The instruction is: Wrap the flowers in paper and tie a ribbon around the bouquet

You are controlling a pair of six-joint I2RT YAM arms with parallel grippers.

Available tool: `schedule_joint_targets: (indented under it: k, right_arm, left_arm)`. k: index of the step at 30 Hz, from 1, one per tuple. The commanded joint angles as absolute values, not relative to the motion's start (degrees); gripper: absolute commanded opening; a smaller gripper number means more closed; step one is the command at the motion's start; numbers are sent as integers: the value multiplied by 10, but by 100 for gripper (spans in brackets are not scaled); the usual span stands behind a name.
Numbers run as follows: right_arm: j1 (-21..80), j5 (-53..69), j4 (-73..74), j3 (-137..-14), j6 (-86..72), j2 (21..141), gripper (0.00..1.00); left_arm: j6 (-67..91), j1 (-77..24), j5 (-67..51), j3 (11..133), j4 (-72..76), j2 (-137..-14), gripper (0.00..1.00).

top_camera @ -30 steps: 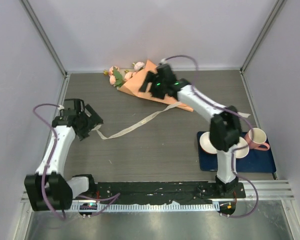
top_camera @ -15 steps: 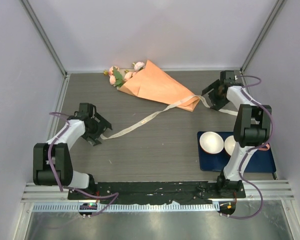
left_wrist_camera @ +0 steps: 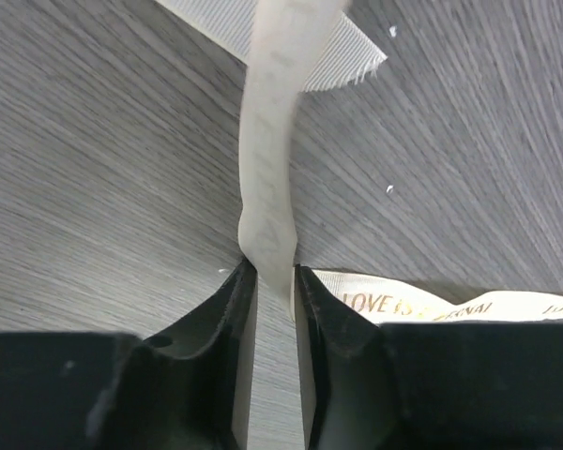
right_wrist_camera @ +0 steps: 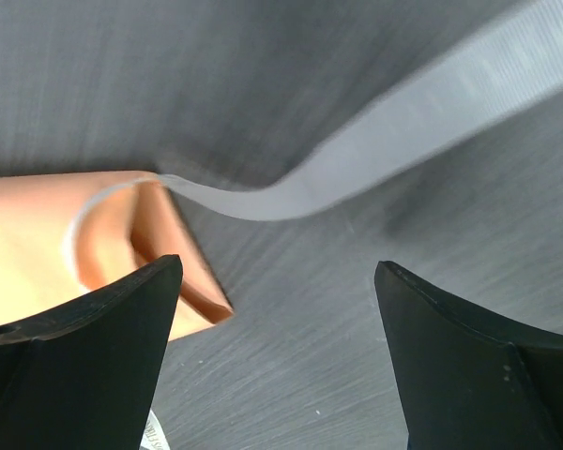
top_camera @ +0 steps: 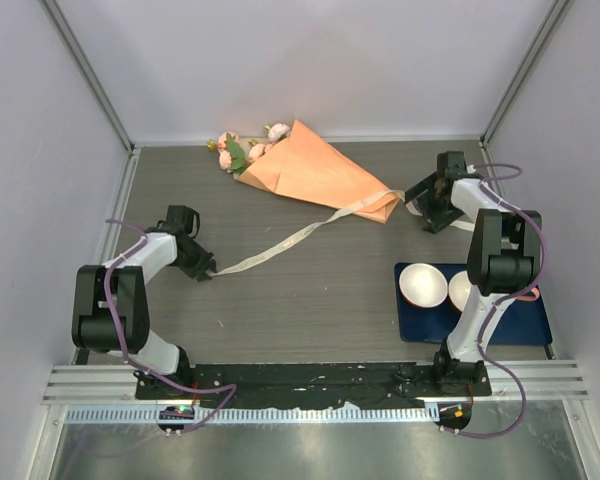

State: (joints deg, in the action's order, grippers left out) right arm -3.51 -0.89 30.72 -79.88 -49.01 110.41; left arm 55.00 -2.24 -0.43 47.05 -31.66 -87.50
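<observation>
The bouquet lies at the back of the table, an orange paper [top_camera: 320, 175] cone with the pink flowers [top_camera: 242, 150] at its wide end. A cream ribbon [top_camera: 280, 245] runs over the cone's narrow tip out to the left and also trails right. My left gripper [top_camera: 208, 270] is at the ribbon's left end. In the left wrist view the ribbon [left_wrist_camera: 267, 187] stands pinched between the nearly closed tips of the left gripper [left_wrist_camera: 275, 272]. My right gripper [top_camera: 418, 203] sits just right of the cone's tip. The right gripper [right_wrist_camera: 277, 272] is open and empty, with the paper [right_wrist_camera: 38, 234] and the ribbon [right_wrist_camera: 375, 159] ahead of it.
A dark blue mat [top_camera: 510, 325] at the right front carries two pale bowls [top_camera: 423, 285], partly behind the right arm. Grey walls and metal posts close in the table on the left, back and right.
The right arm has swung off the bouquet to the right of the cone's tip. The left gripper has slid onto the ribbon's left end and closed on it.
</observation>
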Motion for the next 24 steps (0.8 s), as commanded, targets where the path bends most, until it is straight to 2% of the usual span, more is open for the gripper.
schedule_joint_targets:
  k: [1, 5, 11, 18, 20, 21, 22, 24]
  right_arm:
    - [-40, -19, 271, -746, -620, 1052, 91]
    - [-43, -39, 250, -726, -698, 1051, 90]
    - [-53, -53, 221, -717, -726, 1053, 91]
    - [-65, -28, 200, -712, -788, 1102, 91]
    - [-66, -31, 200, -720, -801, 1120, 75]
    - [-65, -34, 201, -722, -801, 1124, 63]
    - [-66, -39, 211, -729, -794, 1128, 37]
    - [-66, -58, 224, -736, -774, 1128, 19]
  left_arm:
    - [534, -23, 28, 492, -312, -889, 22]
    - [527, -22, 38, 492, -311, -875, 15]
    - [513, -22, 46, 483, -313, -849, 8]
    - [502, -22, 45, 477, -308, -836, 5]
    - [497, -21, 54, 476, -307, -831, 0]
    - [495, -20, 58, 477, -307, -830, 0]
    - [493, -15, 59, 478, -311, -830, 0]
    - [490, -6, 64, 482, -317, -829, 0]
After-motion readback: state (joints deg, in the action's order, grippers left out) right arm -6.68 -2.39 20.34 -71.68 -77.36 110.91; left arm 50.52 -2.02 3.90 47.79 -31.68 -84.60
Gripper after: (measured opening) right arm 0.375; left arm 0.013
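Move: The ribbon's tail beyond the paper runs under the open right fingers: the stretch to pinch is about 2 cm to that hand's right, 1 cm ahead and 3 cm below. From the right hand the paper's near tip is some 8 cm left and 1 cm ahead, the left bowl roughly 18 cm straight back. The left hand already has ribbon between its half-closed fingers, the flowers some 30 cm ahead of it and 8 cm right. The right hand dips back and down about 2 cm, then comes forward some 3 cm and drifts right over the ribbon's tail, turning clockwise by about 30 degrees and sinking a little more before the fingers start to close around the ribbon right at the end. Meanwhile the left hand shuts its fingers fully on the ribbon they already straddle, easing to the left, and then lifts slightly with it. ##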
